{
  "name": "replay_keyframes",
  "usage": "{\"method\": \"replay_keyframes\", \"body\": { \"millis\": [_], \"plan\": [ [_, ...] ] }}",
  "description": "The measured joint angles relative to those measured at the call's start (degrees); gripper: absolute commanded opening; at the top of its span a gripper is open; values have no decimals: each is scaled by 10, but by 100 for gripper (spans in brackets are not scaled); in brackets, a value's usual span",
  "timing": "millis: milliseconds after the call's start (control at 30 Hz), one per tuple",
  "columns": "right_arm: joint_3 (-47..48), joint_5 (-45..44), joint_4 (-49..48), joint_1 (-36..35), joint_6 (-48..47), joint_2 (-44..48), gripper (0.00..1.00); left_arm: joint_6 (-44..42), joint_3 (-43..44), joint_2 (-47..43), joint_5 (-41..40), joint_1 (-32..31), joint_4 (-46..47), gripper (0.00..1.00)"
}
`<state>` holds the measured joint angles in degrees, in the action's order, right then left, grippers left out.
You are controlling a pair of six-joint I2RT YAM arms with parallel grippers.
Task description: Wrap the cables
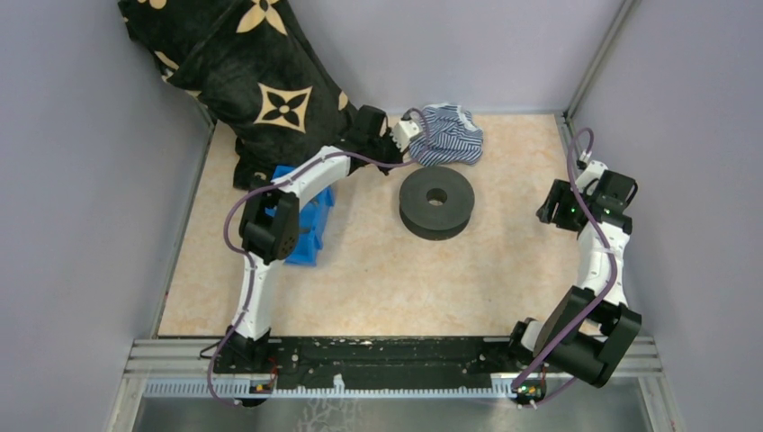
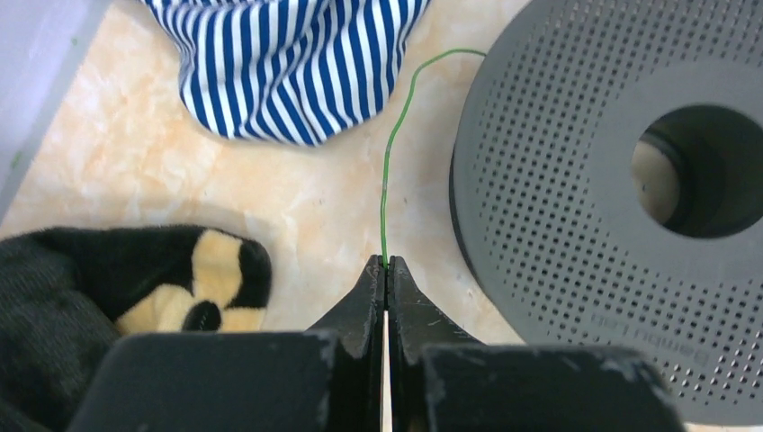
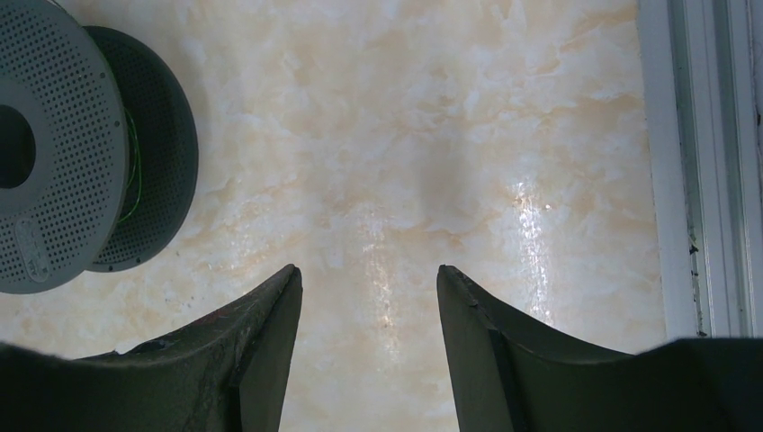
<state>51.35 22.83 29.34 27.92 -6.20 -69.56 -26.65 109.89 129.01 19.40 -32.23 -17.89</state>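
A thin green cable point(image 2: 389, 157) runs from my left gripper's point(image 2: 386, 262) tips up and curves right behind the grey perforated spool point(image 2: 621, 207). That gripper is shut on the cable's end, just left of the spool. In the top view the left gripper point(image 1: 389, 155) sits at the back, beside the dark round spool point(image 1: 437, 202). A few green turns of cable point(image 3: 133, 175) show between the spool's two discs point(image 3: 54, 153) in the right wrist view. My right gripper point(image 3: 369, 274) hangs open over bare floor; its place is at the right side point(image 1: 551, 209), apart from the spool.
A blue-and-white striped cloth point(image 1: 448, 133) lies behind the spool, also close above the left gripper point(image 2: 288, 63). A black and cream patterned blanket point(image 1: 243, 72) fills the back left, with a blue crate point(image 1: 306, 225) under the left arm. A metal rail point(image 3: 697, 162) borders the right side.
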Motion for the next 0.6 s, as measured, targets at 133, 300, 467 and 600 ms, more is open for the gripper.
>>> {"method": "replay_keyframes", "body": {
  "millis": [133, 300, 467, 600],
  "plan": [
    [0, 3, 0, 0, 0, 0, 57, -1, -39, -12, 1, 10, 0, 0],
    [0, 7, 0, 0, 0, -1, 57, -1, -103, -36, 1, 18, 2, 0],
    [0, 9, 0, 0, 0, -5, 57, 1, -159, -67, 2, 19, 5, 0],
    [0, 10, 0, 0, -2, -5, 57, 14, -190, -83, 10, 19, 16, 0]
  ]
}}
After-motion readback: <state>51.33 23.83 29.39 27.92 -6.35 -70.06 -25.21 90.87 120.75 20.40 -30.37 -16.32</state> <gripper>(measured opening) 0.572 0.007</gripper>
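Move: The spool, round which the left hand is taking its pinched green cable, has its middle about 14 cm to the right, 7 cm back and 8 cm below. The striped cloth lies some 17 cm ahead and 17 cm right, the blanket corner about 10 cm ahead and 4 cm left. From the idle right hand the spool is roughly 11 cm ahead and 31 cm left, some 10 cm below. Still pinching the cable, the left hand sweeps back, left and down past the spool's left side, 5 cm each. ##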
